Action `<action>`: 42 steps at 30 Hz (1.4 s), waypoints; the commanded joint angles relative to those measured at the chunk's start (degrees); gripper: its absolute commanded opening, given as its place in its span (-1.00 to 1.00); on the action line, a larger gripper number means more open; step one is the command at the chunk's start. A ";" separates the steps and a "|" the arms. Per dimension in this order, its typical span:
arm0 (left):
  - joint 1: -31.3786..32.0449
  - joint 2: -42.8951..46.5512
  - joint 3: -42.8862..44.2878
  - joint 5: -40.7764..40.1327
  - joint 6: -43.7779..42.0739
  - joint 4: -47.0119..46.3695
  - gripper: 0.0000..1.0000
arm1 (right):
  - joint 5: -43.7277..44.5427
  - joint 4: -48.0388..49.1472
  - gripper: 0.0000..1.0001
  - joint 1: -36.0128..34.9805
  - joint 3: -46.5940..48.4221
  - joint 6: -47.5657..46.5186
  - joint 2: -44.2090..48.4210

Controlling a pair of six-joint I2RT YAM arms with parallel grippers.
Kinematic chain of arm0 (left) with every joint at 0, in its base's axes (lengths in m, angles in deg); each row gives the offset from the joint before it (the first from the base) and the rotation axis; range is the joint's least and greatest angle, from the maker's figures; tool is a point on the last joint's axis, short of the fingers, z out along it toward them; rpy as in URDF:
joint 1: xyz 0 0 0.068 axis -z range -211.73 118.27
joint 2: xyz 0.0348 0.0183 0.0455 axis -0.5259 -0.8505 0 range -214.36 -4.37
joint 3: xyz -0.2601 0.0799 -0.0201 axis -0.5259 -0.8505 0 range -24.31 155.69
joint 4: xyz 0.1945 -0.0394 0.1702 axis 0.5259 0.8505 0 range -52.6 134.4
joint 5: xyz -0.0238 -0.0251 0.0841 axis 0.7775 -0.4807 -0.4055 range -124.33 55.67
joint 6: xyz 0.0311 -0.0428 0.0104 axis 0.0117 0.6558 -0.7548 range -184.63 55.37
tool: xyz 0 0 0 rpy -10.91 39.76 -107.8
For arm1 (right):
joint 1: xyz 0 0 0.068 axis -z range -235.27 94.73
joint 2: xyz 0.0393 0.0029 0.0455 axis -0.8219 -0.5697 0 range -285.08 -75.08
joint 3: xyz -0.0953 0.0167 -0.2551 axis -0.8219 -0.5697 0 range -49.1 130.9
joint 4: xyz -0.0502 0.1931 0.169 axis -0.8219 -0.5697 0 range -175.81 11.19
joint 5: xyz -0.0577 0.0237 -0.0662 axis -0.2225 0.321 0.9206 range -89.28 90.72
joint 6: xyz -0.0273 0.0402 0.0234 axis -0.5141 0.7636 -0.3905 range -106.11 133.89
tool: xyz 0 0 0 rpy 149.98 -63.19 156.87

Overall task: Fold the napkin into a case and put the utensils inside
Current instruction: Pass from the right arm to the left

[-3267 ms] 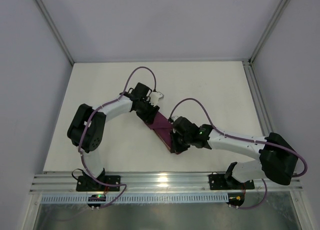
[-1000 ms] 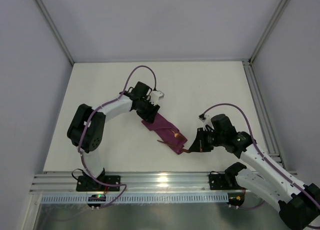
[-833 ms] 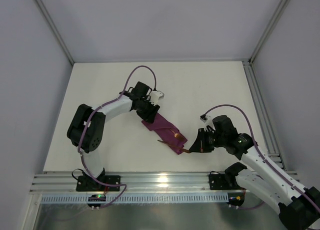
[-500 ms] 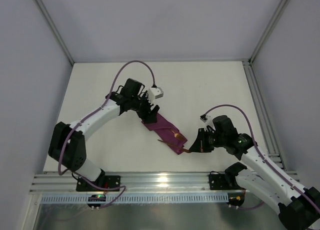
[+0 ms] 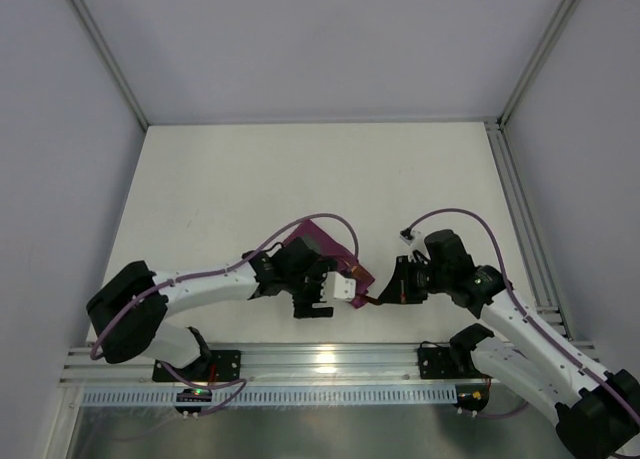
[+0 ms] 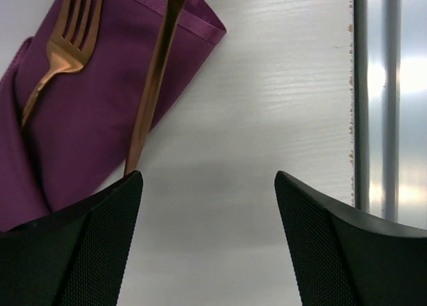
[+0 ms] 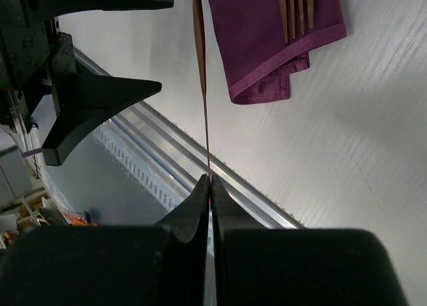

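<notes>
The plum-purple case [image 5: 305, 241] lies at the table's front middle, partly hidden under my left arm. In the left wrist view the case [image 6: 87, 133] carries the copper fork [image 6: 63, 49], tines toward its open end. The copper knife [image 6: 155, 86] lies slanted across the case's edge. My left gripper [image 6: 208, 243] is open and empty above bare table beside the case; it also shows in the top view [image 5: 312, 299]. My right gripper [image 7: 211, 183] is shut on the knife [image 7: 202, 86], seen edge-on, pointing at the case [image 7: 263, 39]. My right gripper [image 5: 395, 291] sits right of the case.
The metal rail [image 5: 320, 359] runs along the table's front edge, close in front of both grippers, and shows in the left wrist view [image 6: 373, 119]. My left gripper's black fingers [image 7: 100, 99] show close to the left of the knife in the right wrist view.
My left arm has let go of the case's far end and swung down to the front, its gripper now open beside the case's near end. My right gripper still holds the knife.
</notes>
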 commanded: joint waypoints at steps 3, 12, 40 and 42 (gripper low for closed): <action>4.69 -2.11 0.35 -10.07 -2.21 -13.93 0.59 | -0.52 1.61 -0.94 0.32 -0.18 -0.60 -1.08; 5.75 -3.34 0.53 -10.33 -2.21 -14.20 0.45 | -1.05 1.70 -0.94 0.32 -0.27 -1.12 -1.34; 5.75 -8.44 3.52 -9.89 -2.56 -12.44 -0.99 | -2.45 2.14 -0.94 0.76 -0.36 -1.74 -2.49; 5.84 -8.35 3.69 -9.80 -2.65 -12.27 -1.00 | -2.54 2.32 -0.95 0.76 -0.45 -1.91 -2.49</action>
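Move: The knife, held sloping down and leftward in the shut right fingers, has its middle about 3 cm ahead, 4 cm to the right and 1 cm below the open left gripper. From the left gripper, the fork's middle is some 8 cm ahead and 3 cm right, the folded napkin's middle some 8 cm ahead and 2 cm right, both roughly 5 cm below. From the right gripper, the knife's middle lies about 7 cm left, 2 cm ahead and 6 cm below. Bring the left gripper about 4 cm right and 3 cm forward onto the middle of the knife, easing down a little over 1 cm and tilting the fingers some 10 degrees to point more forward. Close it fully there so both pads pinch the knife near where blade meets handle. Keep the right hand still, its fingers shut on the blade end. ##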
